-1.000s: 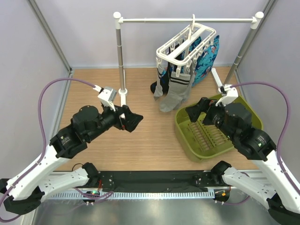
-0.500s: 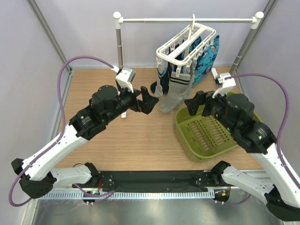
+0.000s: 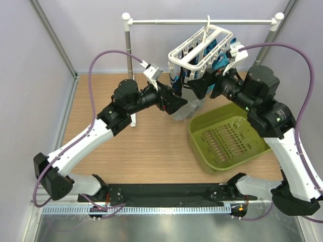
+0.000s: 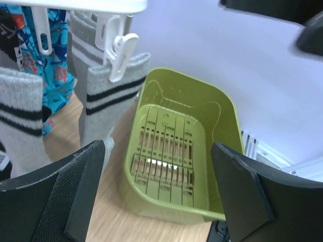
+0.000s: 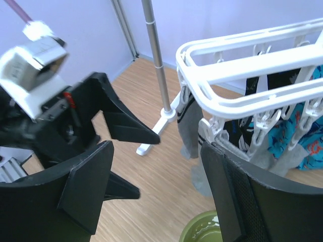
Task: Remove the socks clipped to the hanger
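Observation:
The white hanger (image 3: 202, 48) hangs by its hook from the rail, with grey socks (image 3: 193, 104) clipped below it. From the left wrist view, a grey sock (image 4: 108, 96) with dark bands hangs from a white peg (image 4: 118, 48), and another sock (image 4: 20, 116) hangs at the left. My left gripper (image 3: 177, 104) (image 4: 157, 148) is open just left of the socks and holds nothing. My right gripper (image 3: 198, 85) (image 5: 156, 151) is open at the hanger's (image 5: 242, 65) near side, beside a grey sock (image 5: 189, 126), also with nothing in it. The arms hide much of the socks from above.
A green slotted basket (image 3: 199, 141) (image 4: 166, 212) sits on the wooden table at the right. The white rail stand (image 3: 202, 21) has its left pole (image 5: 154, 50) just behind my left arm. A bright blue patterned cloth (image 5: 298, 136) also hangs on the hanger.
Both arms have lifted and reached in to the hanger from either side, away from the table and basket. Both pairs of jaws have narrowed slightly.

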Available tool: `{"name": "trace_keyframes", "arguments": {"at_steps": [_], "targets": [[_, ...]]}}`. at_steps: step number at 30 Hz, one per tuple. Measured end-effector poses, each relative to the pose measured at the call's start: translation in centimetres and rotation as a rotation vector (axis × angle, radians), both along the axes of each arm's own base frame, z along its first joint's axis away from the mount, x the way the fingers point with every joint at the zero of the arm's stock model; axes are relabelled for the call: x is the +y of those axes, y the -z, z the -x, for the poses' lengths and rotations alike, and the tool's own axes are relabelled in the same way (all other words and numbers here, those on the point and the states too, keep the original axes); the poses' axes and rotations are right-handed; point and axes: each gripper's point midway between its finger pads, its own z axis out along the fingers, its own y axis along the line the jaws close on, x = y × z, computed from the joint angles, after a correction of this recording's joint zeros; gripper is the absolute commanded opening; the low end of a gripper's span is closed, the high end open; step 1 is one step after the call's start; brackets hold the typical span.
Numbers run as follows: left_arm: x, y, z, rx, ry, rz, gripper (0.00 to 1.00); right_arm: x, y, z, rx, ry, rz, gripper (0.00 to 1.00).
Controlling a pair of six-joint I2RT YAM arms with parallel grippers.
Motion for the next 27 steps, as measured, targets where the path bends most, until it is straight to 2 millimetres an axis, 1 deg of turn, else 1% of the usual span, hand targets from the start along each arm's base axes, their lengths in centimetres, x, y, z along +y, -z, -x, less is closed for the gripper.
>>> {"name": "trace_keyframes", "arguments": {"at_steps": [2,4,8,10,14,17,19,21,25,27], "targets": [[-0.8,0.5,-1.0,-0.006,0.012,0.022,0.88,-0.3,-0.6,-0.5,-0.001,-0.009,-0.011,0.80],[-1.3,1.5,-2.2,0.002,0.004,0.034,0.87,-1.0,-0.8,-1.4,0.010,-0.013,-0.025,0.80],[-1.6,3.7,-4.1,0.025,-0.030,0.035,0.88,-3.2,0.0,-3.0,0.056,-0.005,-0.039,0.81],[-1.6,4.1,-4.7,0.026,-0.042,0.043,0.88,-3.7,0.4,-3.3,0.070,-0.014,-0.045,0.81],[-1.7,4.1,-5.8,0.004,-0.043,0.070,0.89,-3.7,1.5,-3.0,0.102,-0.083,-0.062,0.78],[-2.2,4.4,-6.2,-0.008,-0.012,0.079,0.91,-3.6,3.1,-3.0,0.132,-0.121,-0.079,0.76],[-2.7,5.1,-6.3,-0.007,0.014,0.072,0.91,-3.6,3.9,-3.1,0.151,-0.135,-0.087,0.76],[-3.1,6.1,-6.4,0.002,0.033,0.059,0.91,-3.4,4.2,-3.1,0.152,-0.152,-0.090,0.76],[-3.9,8.2,-7.0,0.025,0.051,0.032,0.91,-3.0,4.3,-2.9,0.125,-0.187,-0.095,0.80],[-4.2,8.8,-7.2,0.031,0.056,0.028,0.91,-2.8,4.0,-2.7,0.106,-0.210,-0.096,0.80]]}}
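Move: Ahead of the left hand, the striped grey sock on the hanger's near corner hangs about 8 cm forward and 6 cm right, its middle some 5 cm lower. For the right hand, the clip holding it is roughly 7 cm forward, 2 cm left and nearly level. A second grey sock hangs some 3 cm farther out and 6 cm left of the first. The green basket lies well below, about 16 cm right of the right hand and 2 cm farther out. Dipping about 9 cm while reaching 7 cm forward and 4 cm right, the left hand closes in on the hanging sock below its clip, fingers kept open. The right hand first slides forward and right, then sinks beneath its starting height and swings slightly counter-clockwise to face the corner clip, also still open. No grip is taken by either. ##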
